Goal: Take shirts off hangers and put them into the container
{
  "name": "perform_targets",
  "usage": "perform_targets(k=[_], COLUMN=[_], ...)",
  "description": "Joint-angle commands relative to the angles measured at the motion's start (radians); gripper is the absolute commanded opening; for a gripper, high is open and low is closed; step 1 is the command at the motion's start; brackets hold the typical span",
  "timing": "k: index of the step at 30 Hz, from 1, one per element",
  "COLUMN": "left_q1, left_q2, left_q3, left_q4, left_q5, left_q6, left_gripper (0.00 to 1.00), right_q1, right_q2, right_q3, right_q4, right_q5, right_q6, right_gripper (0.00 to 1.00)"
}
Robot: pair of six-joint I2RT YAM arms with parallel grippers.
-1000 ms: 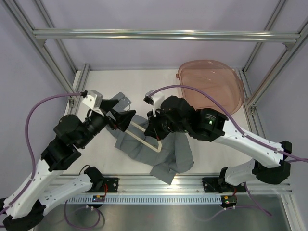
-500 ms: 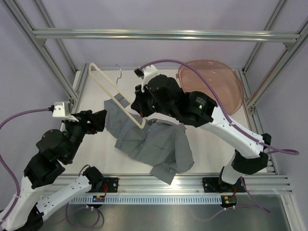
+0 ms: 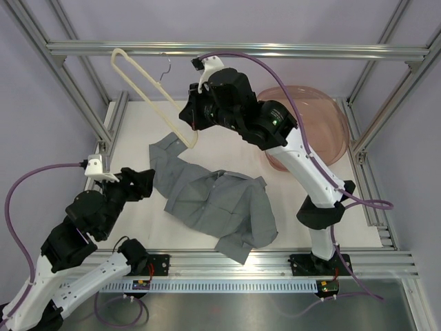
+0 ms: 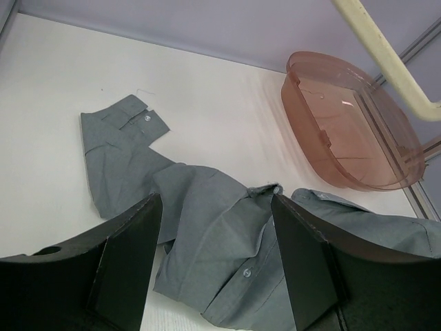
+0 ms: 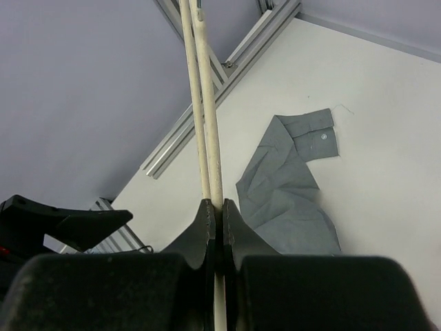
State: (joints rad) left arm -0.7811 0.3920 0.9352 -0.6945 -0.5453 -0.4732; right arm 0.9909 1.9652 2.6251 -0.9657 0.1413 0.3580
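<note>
The grey shirt [image 3: 215, 204] lies crumpled on the white table, off the hanger, with one sleeve [image 5: 289, 178] stretched toward the back left. My right gripper [image 3: 189, 129] is raised above the table's back and shut on the lower end of the cream hanger [image 3: 147, 95], whose wire hook [image 3: 166, 67] points up by the frame bar. In the right wrist view the jaws [image 5: 215, 207] pinch one of the hanger's two bars [image 5: 207, 103]. My left gripper [image 3: 143, 181] hovers open at the shirt's left edge; the shirt [image 4: 213, 234] shows between its fingers [image 4: 131, 255]. The pinkish container [image 3: 317, 131] stands at the back right.
Aluminium frame bars [image 3: 234, 49] run across the back and down both sides of the table [image 3: 138, 131]. The right arm's link crosses in front of the container's left part. The container [image 4: 351, 131] holds nothing that I can see.
The right gripper has lifted the hanger up and toward the back left, out of the shirt, which stays on the table. The left arm drew back to the left, jaws slightly narrower.
</note>
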Motion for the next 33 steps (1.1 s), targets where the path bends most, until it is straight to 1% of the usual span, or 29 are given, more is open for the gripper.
perform_targets(k=[1, 4, 5, 10, 13, 15, 16, 17, 20, 21, 24, 25, 29, 33], left_q1=[-0.003, -0.003, -0.004, -0.003, -0.003, -0.003, -0.003, -0.004, -0.003, -0.003, -0.004, -0.004, -0.003, -0.003], left_q2=[-0.004, -0.005, -0.007, -0.013, -0.013, -0.004, -0.001, 0.001, 0.011, 0.016, 0.019, 0.019, 0.016, 0.013], left_q3=[-0.007, -0.013, -0.015, -0.041, -0.061, -0.067, -0.07, -0.072, -0.07, -0.07, -0.059, -0.056, -0.053, -0.05], left_q4=[0.038, 0.043, 0.046, 0.064, 0.087, 0.098, 0.105, 0.107, 0.116, 0.115, 0.098, 0.095, 0.084, 0.066], left_q5=[0.011, 0.021, 0.028, 0.028, 0.039, 0.053, 0.057, 0.061, 0.077, 0.08, 0.079, 0.079, 0.074, 0.071], left_q6=[-0.012, -0.015, -0.015, -0.012, -0.018, -0.019, -0.022, -0.024, -0.028, -0.03, -0.03, -0.031, -0.03, -0.027], left_gripper=[0.7, 0.69, 0.69, 0.69, 0.69, 0.68, 0.68, 0.68, 0.68, 0.68, 0.68, 0.68, 0.68, 0.68], right_q1=[-0.04, -0.051, -0.051, -0.02, 0.006, 0.012, 0.012, 0.012, 0.009, 0.006, 0.0, 0.0, -0.02, -0.04], right_q2=[0.018, 0.041, 0.04, -0.067, -0.107, -0.12, -0.126, -0.123, -0.071, -0.033, 0.041, 0.047, 0.05, 0.075], right_q3=[0.025, 0.064, 0.059, -0.149, -0.195, -0.209, -0.208, -0.2, -0.102, -0.03, 0.087, 0.088, 0.061, 0.093], right_q4=[0.055, 0.024, 0.015, 0.059, 0.059, 0.052, 0.05, 0.045, -0.037, -0.056, -0.105, -0.097, -0.027, -0.013], right_q5=[0.017, -0.003, -0.031, -0.074, -0.08, -0.065, -0.031, -0.007, 0.072, 0.09, 0.184, 0.211, 0.225, 0.23], right_q6=[-0.008, -0.01, -0.008, -0.031, -0.053, -0.056, -0.073, -0.082, -0.117, -0.125, -0.154, -0.163, -0.174, -0.182], right_gripper=[0.0, 0.0, 0.0, 0.0, 0.0, 0.0, 0.0, 0.0, 0.0, 0.0, 0.0, 0.0, 0.0, 0.0])
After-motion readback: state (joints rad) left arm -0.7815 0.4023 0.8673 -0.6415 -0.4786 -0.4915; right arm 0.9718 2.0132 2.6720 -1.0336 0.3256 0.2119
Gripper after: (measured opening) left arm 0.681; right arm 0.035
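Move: The right hand pinches the emptied hanger; the rail spot for its hook lies about 13 cm ahead, 3 cm to the left and 5 cm above. The shirt lies some 42 cm below, 10 cm back and 5 cm right; the container is about 12 cm ahead, 32 cm right and 36 cm down. From the left hand, that rail spot is roughly 24 cm ahead, 7 cm right and 16 cm up. Keeping its pinch, the right hand dips the hanger about 6 cm, rises, then reaches forward-right towards the rail. ##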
